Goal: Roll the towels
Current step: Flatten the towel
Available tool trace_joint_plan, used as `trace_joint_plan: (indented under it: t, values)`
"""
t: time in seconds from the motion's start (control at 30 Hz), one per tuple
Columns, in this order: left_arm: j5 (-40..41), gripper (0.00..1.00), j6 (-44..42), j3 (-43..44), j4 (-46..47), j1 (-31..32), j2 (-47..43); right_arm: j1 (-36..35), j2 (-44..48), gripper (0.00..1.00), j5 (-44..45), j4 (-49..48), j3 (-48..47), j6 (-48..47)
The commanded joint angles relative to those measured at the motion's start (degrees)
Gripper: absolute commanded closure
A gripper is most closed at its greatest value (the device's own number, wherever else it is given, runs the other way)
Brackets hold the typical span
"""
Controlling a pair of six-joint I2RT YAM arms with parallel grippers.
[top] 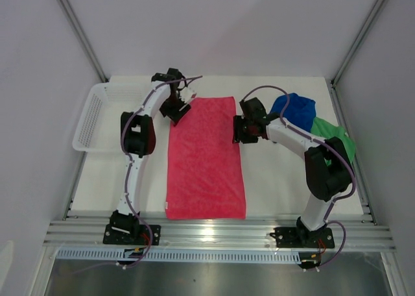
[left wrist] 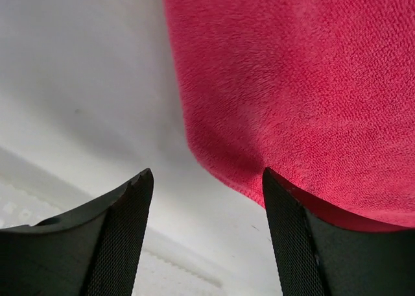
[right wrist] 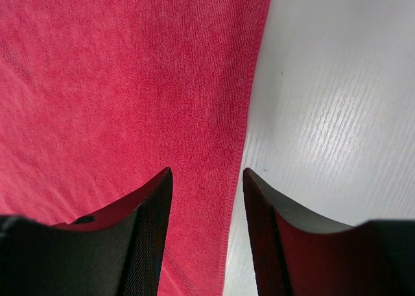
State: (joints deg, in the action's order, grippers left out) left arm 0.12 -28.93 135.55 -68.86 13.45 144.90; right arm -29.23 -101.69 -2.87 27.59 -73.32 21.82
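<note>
The pink-red towel (top: pixel 205 158) lies flat on the table as a long strip running from far to near. My left gripper (top: pixel 179 114) hovers at its far left corner, open; in the left wrist view its fingertips (left wrist: pixel 140 180) stand apart beside the towel's rounded edge (left wrist: pixel 292 95), with nothing between them. My right gripper (top: pixel 238 131) is at the towel's right edge, also open. In the right wrist view it (right wrist: pixel 207 174) straddles the hemmed edge of the towel (right wrist: pixel 117 82) without clamping it. The blue towel (top: pixel 296 108) and the green towel (top: pixel 336 137) lie crumpled at the far right.
A white mesh basket (top: pixel 96 117) stands at the far left of the table. The right arm's elbow (top: pixel 324 169) reaches over the green towel. A metal rail (top: pixel 214 234) runs along the near edge, and white walls close in the sides.
</note>
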Motion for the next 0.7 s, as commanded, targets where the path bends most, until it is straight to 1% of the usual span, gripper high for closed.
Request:
trace_joint_plan:
  t: [0.0, 0.07, 0.17, 0.2, 0.3, 0.33, 0.4, 0.43, 0.5, 0.53, 0.6, 0.67]
  values:
    - [-2.56, 0.29, -9.37, -0.1, -0.85, 0.35, 0.47, 0.49, -0.17, 0.49, 0.5, 0.18, -2.0, -1.35]
    - [-5.12, 0.31, -11.14, -1.85, 2.22, 0.35, -1.63, 0.93, -0.79, 0.49, 0.15, -0.08, -2.35, -1.35]
    - [-9.08, 0.39, -14.48, -5.1, 6.18, 0.52, -5.5, 1.37, -2.19, 0.5, -0.03, 0.44, -3.14, -1.43]
    - [-9.35, 0.41, -16.14, -8.77, 8.63, 0.61, -6.2, 1.55, -2.55, 0.5, 0.15, 0.62, -3.23, -1.69]
    - [-10.84, 0.5, -18.7, -9.08, 6.91, 1.05, -6.04, 1.9, -2.64, 0.5, 0.33, 0.71, -3.06, -1.87]
    - [-10.76, 0.58, -18.97, -7.85, 5.94, 1.05, -5.25, 2.07, -2.55, 0.5, 0.33, 0.71, -2.97, -1.87]
    - [-10.84, 0.67, -19.24, -5.22, 3.48, 1.05, -2.88, 2.34, -2.29, 0.5, 0.59, 0.88, -2.71, -1.96]
    - [-10.58, 0.81, -19.06, -2.77, 1.82, 1.05, -2.26, 2.6, -1.76, 0.5, 0.68, 0.88, -2.53, -2.05]
    - [-9.88, 0.97, -18.19, -2.57, 1.8, 1.14, -2.34, 2.6, -1.23, 0.51, 0.77, 0.53, -1.75, -2.05]
    - [-9.35, 0.99, -17.66, -4.13, 3.1, 1.4, -2.86, 2.69, -0.97, 0.51, 0.85, 0.44, -1.39, -1.96]
    - [-5.32, 0.99, -16.08, -5.9, 5.74, 1.92, -6.01, 2.69, -0.44, 0.51, 0.76, -0.34, -0.25, -1.61]
    - [-0.59, 0.99, -15.98, -13.07, 12.23, 3.42, -9.44, 2.69, -0.53, 0.52, 0.07, -1.4, 0.8, -0.39]
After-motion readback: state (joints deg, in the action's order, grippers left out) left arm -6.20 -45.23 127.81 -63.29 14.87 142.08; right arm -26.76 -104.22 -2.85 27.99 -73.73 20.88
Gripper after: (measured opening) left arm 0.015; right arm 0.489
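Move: The red towel's far left corner is almost between the left hand's fingers, about 2 cm to the hand's right, level ahead-to-back, and 2 cm below; the white tray's middle is some 23 cm left, level ahead-to-back and near finger height. Under the right hand runs the towel's right edge, about 1 cm ahead, straight in line sideways and 4 cm down. The blue towel lies roughly 19 cm right of that hand, 6 cm farther out and 3 cm below. The red towel's far left corner is taken by the left hand: its open fingers sink about 1 cm, then slide some 2 cm right while the wrist turns about 20 degrees clockwise, and close to pinch the cloth. Meanwhile the right hand, half open over the right edge, eases about 2 cm to the right and 1.5 cm down, its fingers not closing. ##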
